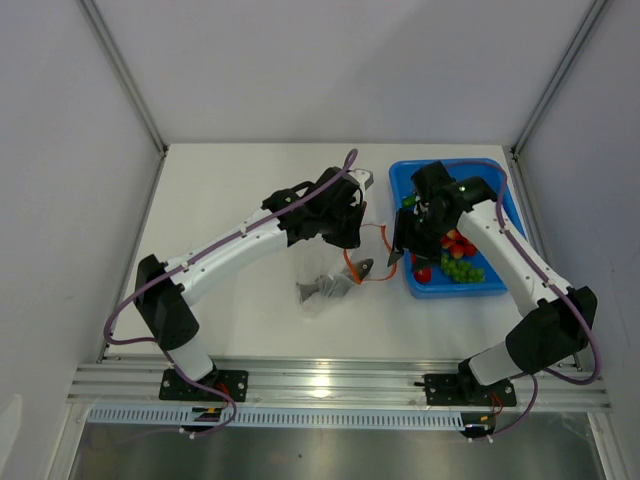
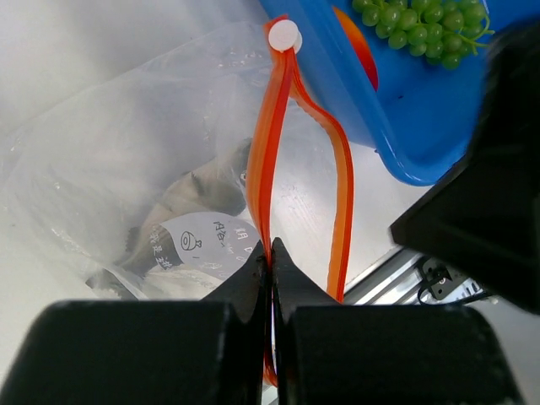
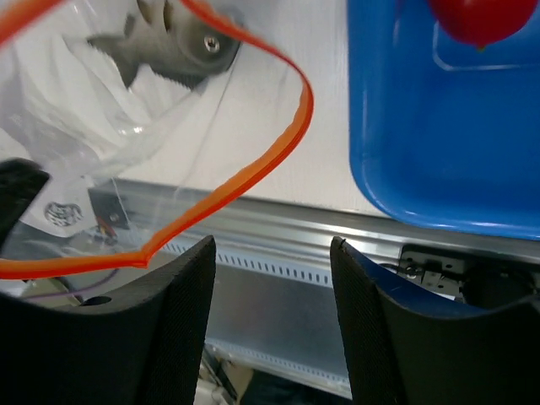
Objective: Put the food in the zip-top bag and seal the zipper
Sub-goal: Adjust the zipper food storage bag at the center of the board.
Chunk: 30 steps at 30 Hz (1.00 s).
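The clear zip-top bag [image 1: 318, 292] lies in mid-table with a grey fish [image 1: 330, 286] inside it. Its orange-red zipper [image 2: 265, 160] is spread into an open loop, with a white slider [image 2: 283, 35] at the far end. My left gripper [image 2: 272, 253] is shut on one side of the zipper strip and holds the mouth up. The right gripper [image 3: 272, 243] hangs open and empty beside the zipper loop [image 3: 253, 173], between the bag and the tub. More food sits in the tub: green grapes [image 1: 462, 268], cherry tomatoes [image 1: 458, 243] and a red piece [image 1: 423, 274].
The blue plastic tub [image 1: 455, 291] stands to the right of the bag, under the right arm. An aluminium rail [image 1: 340, 382] runs along the near table edge. White walls enclose the left, back and right sides.
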Available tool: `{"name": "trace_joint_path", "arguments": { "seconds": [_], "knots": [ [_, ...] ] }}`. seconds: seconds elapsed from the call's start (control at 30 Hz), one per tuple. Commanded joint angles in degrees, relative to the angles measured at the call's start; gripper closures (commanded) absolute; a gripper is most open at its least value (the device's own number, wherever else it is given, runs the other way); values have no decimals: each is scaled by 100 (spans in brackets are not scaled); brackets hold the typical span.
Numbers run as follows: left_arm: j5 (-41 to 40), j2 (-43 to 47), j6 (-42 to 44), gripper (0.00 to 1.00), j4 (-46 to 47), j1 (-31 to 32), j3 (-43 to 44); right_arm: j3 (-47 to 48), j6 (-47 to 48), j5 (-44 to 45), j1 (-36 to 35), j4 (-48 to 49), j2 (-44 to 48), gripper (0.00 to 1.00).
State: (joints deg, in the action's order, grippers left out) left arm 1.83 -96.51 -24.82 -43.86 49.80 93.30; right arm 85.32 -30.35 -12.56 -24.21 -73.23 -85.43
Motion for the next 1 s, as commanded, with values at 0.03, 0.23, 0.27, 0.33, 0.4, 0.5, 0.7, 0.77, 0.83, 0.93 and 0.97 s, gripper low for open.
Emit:
{"name": "trace_joint_path", "arguments": {
  "seconds": [0.03,0.23,0.27,0.33,0.4,0.5,0.7,0.77,0.83,0.93,0.97],
  "knots": [
    [222,273,126,99,176,-49,92,-629,100,-633,-146,712,193,40],
    [283,203,109,99,105,-85,206,-868,-190,-941,-23,1012,27,36],
    [292,203,109,100,97,-85,215,-885,-208,-1002,-5,1030,0,35],
    [301,194,118,99,88,-93,224,-894,-313,-1082,39,1117,-53,35],
    [318,194,91,99,79,-111,224,-956,-436,-1169,56,1214,-105,34],
    [371,229,39,99,70,-146,189,-947,-551,-1231,56,1320,-220,35],
    [380,247,-32,99,79,-269,250,-938,-753,-1232,-5,1311,-255,36],
    [397,247,-58,99,79,-322,277,-964,-762,-1179,-14,1294,-246,36],
    [441,255,-76,99,97,-383,286,-1008,-780,-1161,-23,1302,-264,36],
    [468,282,-76,99,105,-401,303,-1017,-797,-1135,-14,1285,-308,37],
    [494,273,-76,99,114,-401,312,-1009,-806,-1118,-23,1285,-316,37]
  ]
}}
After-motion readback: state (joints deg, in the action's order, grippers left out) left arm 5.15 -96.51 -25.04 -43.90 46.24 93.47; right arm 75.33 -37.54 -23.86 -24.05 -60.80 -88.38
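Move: The zipper bag's open mouth hangs from the left hand's shut fingers. The right side of its orange rim is about 3 cm left of the right hand, 2 cm ahead and some 6 cm below; from the left hand it is about 8 cm right, 2 cm back and 8 cm below. The fish in the bag lies about 15 cm left of the right hand, 2 cm ahead and 16 cm down, and the red pepper about 8 cm right, 3 cm ahead and 15 cm down. The half-open right hand sinks about 4 cm and shifts about 4 cm left towards the right side of the bag's orange rim, dipping 2 cm back at first and then coming forward again, while its fingertips swing some 15 degrees to the left and back; the fingers stay apart, and whether they touch the rim can't be seen. The left hand keeps its pinch on the rim, nearly still at first, then draws the bag's mouth a centimetre or two forward and left. ##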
